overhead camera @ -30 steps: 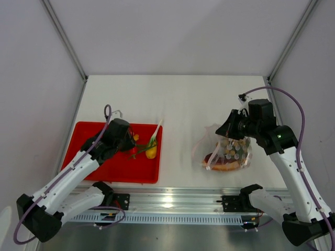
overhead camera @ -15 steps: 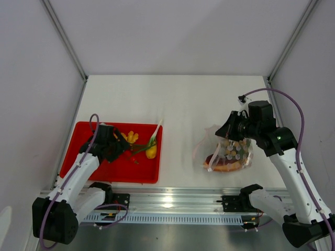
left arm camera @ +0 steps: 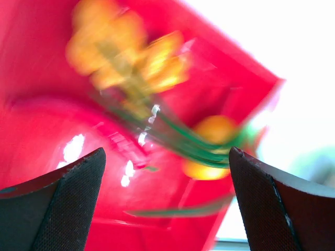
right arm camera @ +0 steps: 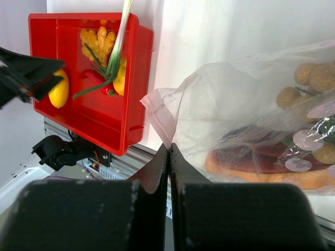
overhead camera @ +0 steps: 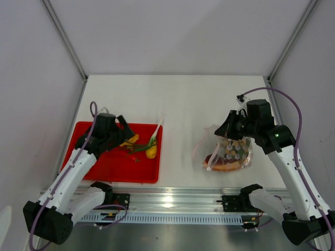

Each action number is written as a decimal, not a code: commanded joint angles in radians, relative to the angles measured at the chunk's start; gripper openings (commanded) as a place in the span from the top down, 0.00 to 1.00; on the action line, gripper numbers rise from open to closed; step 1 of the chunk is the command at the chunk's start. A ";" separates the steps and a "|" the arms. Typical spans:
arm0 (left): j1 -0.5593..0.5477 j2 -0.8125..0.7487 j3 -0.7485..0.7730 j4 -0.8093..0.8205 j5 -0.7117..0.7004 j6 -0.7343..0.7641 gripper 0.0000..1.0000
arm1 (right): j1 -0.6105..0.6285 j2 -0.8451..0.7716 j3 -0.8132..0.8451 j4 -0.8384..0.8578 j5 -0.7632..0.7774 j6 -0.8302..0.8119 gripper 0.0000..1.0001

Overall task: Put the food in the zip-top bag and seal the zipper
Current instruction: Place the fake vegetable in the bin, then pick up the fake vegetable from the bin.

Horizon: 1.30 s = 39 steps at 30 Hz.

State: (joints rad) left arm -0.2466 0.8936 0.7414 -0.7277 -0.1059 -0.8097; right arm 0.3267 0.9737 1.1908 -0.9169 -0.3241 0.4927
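The red tray (overhead camera: pixel 94 170) holds loose food: a yellow cluster (right arm camera: pixel 97 39), green stalks (overhead camera: pixel 138 148), a red chili (right arm camera: pixel 93 77) and a lemon (overhead camera: pixel 151 152). My left gripper (overhead camera: pixel 124 133) hovers over the tray's middle, open wide (left arm camera: pixel 166 151) with nothing between its fingers. Another yellow piece (right arm camera: pixel 58 90) lies right by its fingertips. The zip-top bag (overhead camera: pixel 227 151) sits at the right with tan balls (right arm camera: pixel 309 78) and an orange-brown wedge (right arm camera: pixel 261 170) inside. My right gripper (right arm camera: pixel 169 147) is shut on the bag's mouth edge beside the pinkish zipper (right arm camera: pixel 159 112), holding it up (overhead camera: pixel 222 133).
A long pale stalk (overhead camera: pixel 156 132) leans over the tray's far rim. The metal rail (overhead camera: pixel 172 204) with both arm bases runs along the near edge. Grey walls close in the table on the left, right and back.
My left gripper went from nearly shut to wide open, shifting slightly left and staying over the tray. The right gripper and the bag stayed put.
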 commanded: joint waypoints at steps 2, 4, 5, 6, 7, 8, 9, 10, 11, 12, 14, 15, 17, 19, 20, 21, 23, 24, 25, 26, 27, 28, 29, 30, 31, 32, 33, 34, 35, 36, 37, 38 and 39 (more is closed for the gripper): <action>-0.144 0.128 0.272 0.042 -0.084 0.194 0.02 | 0.000 0.014 0.018 0.039 -0.015 -0.016 1.00; -0.183 0.188 0.362 0.070 -0.011 0.250 0.03 | -0.002 0.017 0.015 0.042 -0.012 -0.016 1.00; -0.195 0.236 0.378 0.079 0.000 0.282 0.04 | 0.000 0.019 0.013 0.043 -0.012 -0.016 1.00; -0.206 0.260 0.391 0.126 0.052 0.308 0.05 | 0.000 0.017 0.010 0.046 -0.012 -0.016 1.00; -0.226 0.286 0.427 0.145 0.069 0.331 0.05 | 0.000 0.019 0.006 0.047 -0.012 -0.016 1.00; -0.230 0.313 0.444 0.152 0.081 0.357 0.07 | -0.002 0.019 0.004 0.046 -0.012 -0.016 1.00; -0.232 0.377 0.467 0.171 0.098 0.372 0.07 | -0.002 0.019 0.003 0.044 -0.012 -0.016 1.00; -0.233 0.410 0.476 0.184 0.173 0.394 0.09 | -0.002 0.020 0.000 0.044 -0.012 -0.017 1.00; -0.237 0.441 0.499 0.191 0.178 0.417 0.13 | 0.000 0.019 0.001 0.043 -0.012 -0.020 1.00; -0.238 0.497 0.516 0.200 0.179 0.423 0.15 | 0.000 0.019 0.003 0.041 -0.010 -0.020 1.00; -0.241 0.547 0.544 0.215 0.204 0.448 0.23 | 0.000 0.017 0.004 0.038 -0.007 -0.025 1.00; -0.243 0.570 0.552 0.215 0.201 0.449 0.28 | -0.002 0.017 0.006 0.036 -0.006 -0.028 1.00; -0.252 0.634 0.578 0.205 0.175 0.452 0.37 | -0.002 0.017 0.004 0.035 0.000 -0.029 1.00; -0.267 0.680 0.604 0.200 0.161 0.458 0.39 | -0.002 0.019 0.003 0.033 0.000 -0.034 1.00; -0.273 0.691 0.616 0.201 0.141 0.464 0.39 | -0.002 0.020 0.003 0.033 0.000 -0.034 1.00; -0.279 0.699 0.622 0.206 0.134 0.468 0.39 | 0.000 0.020 -0.002 0.035 0.000 -0.034 1.00; -0.296 0.723 0.633 0.215 0.112 0.483 0.39 | 0.000 0.022 -0.005 0.039 -0.003 -0.034 1.00; -0.299 0.734 0.638 0.215 0.082 0.486 0.39 | 0.000 0.023 -0.007 0.041 -0.004 -0.032 1.00; -0.304 0.758 0.657 0.212 0.077 0.494 0.39 | -0.002 0.025 -0.007 0.041 -0.007 -0.031 1.00; -0.304 0.771 0.662 0.208 0.077 0.495 0.39 | 0.000 0.025 -0.008 0.042 -0.009 -0.031 1.00; -0.304 0.781 0.667 0.208 0.075 0.498 0.39 | 0.000 0.025 -0.007 0.043 -0.009 -0.031 1.00; -0.304 0.794 0.677 0.208 0.075 0.500 0.39 | -0.002 0.023 -0.007 0.041 -0.006 -0.032 1.00; -0.304 0.814 0.681 0.202 0.071 0.500 0.39 | -0.002 0.023 -0.007 0.039 -0.006 -0.032 1.00; -0.304 0.821 0.688 0.200 0.061 0.500 0.39 | -0.002 0.022 -0.005 0.038 -0.006 -0.034 1.00; -0.304 0.830 0.691 0.200 0.063 0.498 0.39 | 0.000 0.022 -0.005 0.036 -0.004 -0.036 1.00; -0.303 0.844 0.693 0.200 0.063 0.500 0.39 | 0.000 0.019 -0.005 0.035 -0.004 -0.036 1.00; -0.304 0.852 0.693 0.198 0.058 0.498 0.39 | 0.000 0.019 -0.005 0.035 -0.003 -0.036 1.00; -0.304 0.861 0.696 0.198 0.058 0.498 0.39 | -0.002 0.017 -0.005 0.035 -0.003 -0.036 1.00; -0.304 0.873 0.700 0.195 0.057 0.498 0.39 | 0.000 0.017 -0.007 0.033 -0.004 -0.037 1.00; -0.303 0.878 0.701 0.194 0.054 0.498 0.39 | -0.002 0.017 -0.007 0.035 -0.004 -0.036 1.00; -0.303 0.884 0.701 0.195 0.054 0.497 0.39 | 0.000 0.017 -0.007 0.035 -0.004 -0.036 1.00; -0.303 0.889 0.704 0.195 0.058 0.498 0.40 | 0.000 0.017 -0.007 0.035 -0.006 -0.036 1.00; -0.304 0.901 0.704 0.197 0.069 0.500 0.40 | -0.002 0.017 -0.007 0.035 -0.007 -0.034 1.00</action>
State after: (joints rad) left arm -0.5488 1.7794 1.3956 -0.5373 -0.0307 -0.3317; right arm 0.3267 1.0008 1.1801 -0.9066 -0.3275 0.4698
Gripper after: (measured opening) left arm 0.604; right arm 0.006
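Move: The green onion lies to my left hand's right: its middle is about 12 cm right, 4 cm ahead and 7 cm below, its white end sticking out over the bin's far right corner. The yellow fruit is some 11 cm right and 3 cm back. The ginger sits about 4 cm ahead and 2 cm left, the red chili roughly 2 cm back, straight below. From my right hand the onion is some 27 cm left, 8 cm ahead and 20 cm lower. I swing my empty left hand in an arc up, right and forward out of the bin, cresting about 10 cm up, then lower it over the onion's white end, ending some 17 cm right and 14 cm farther out. On the way it turns about 40 degrees clockwise and its wide-open fingers narrow to a bit over half. My right hand stays, still pinching the bag's edge. ##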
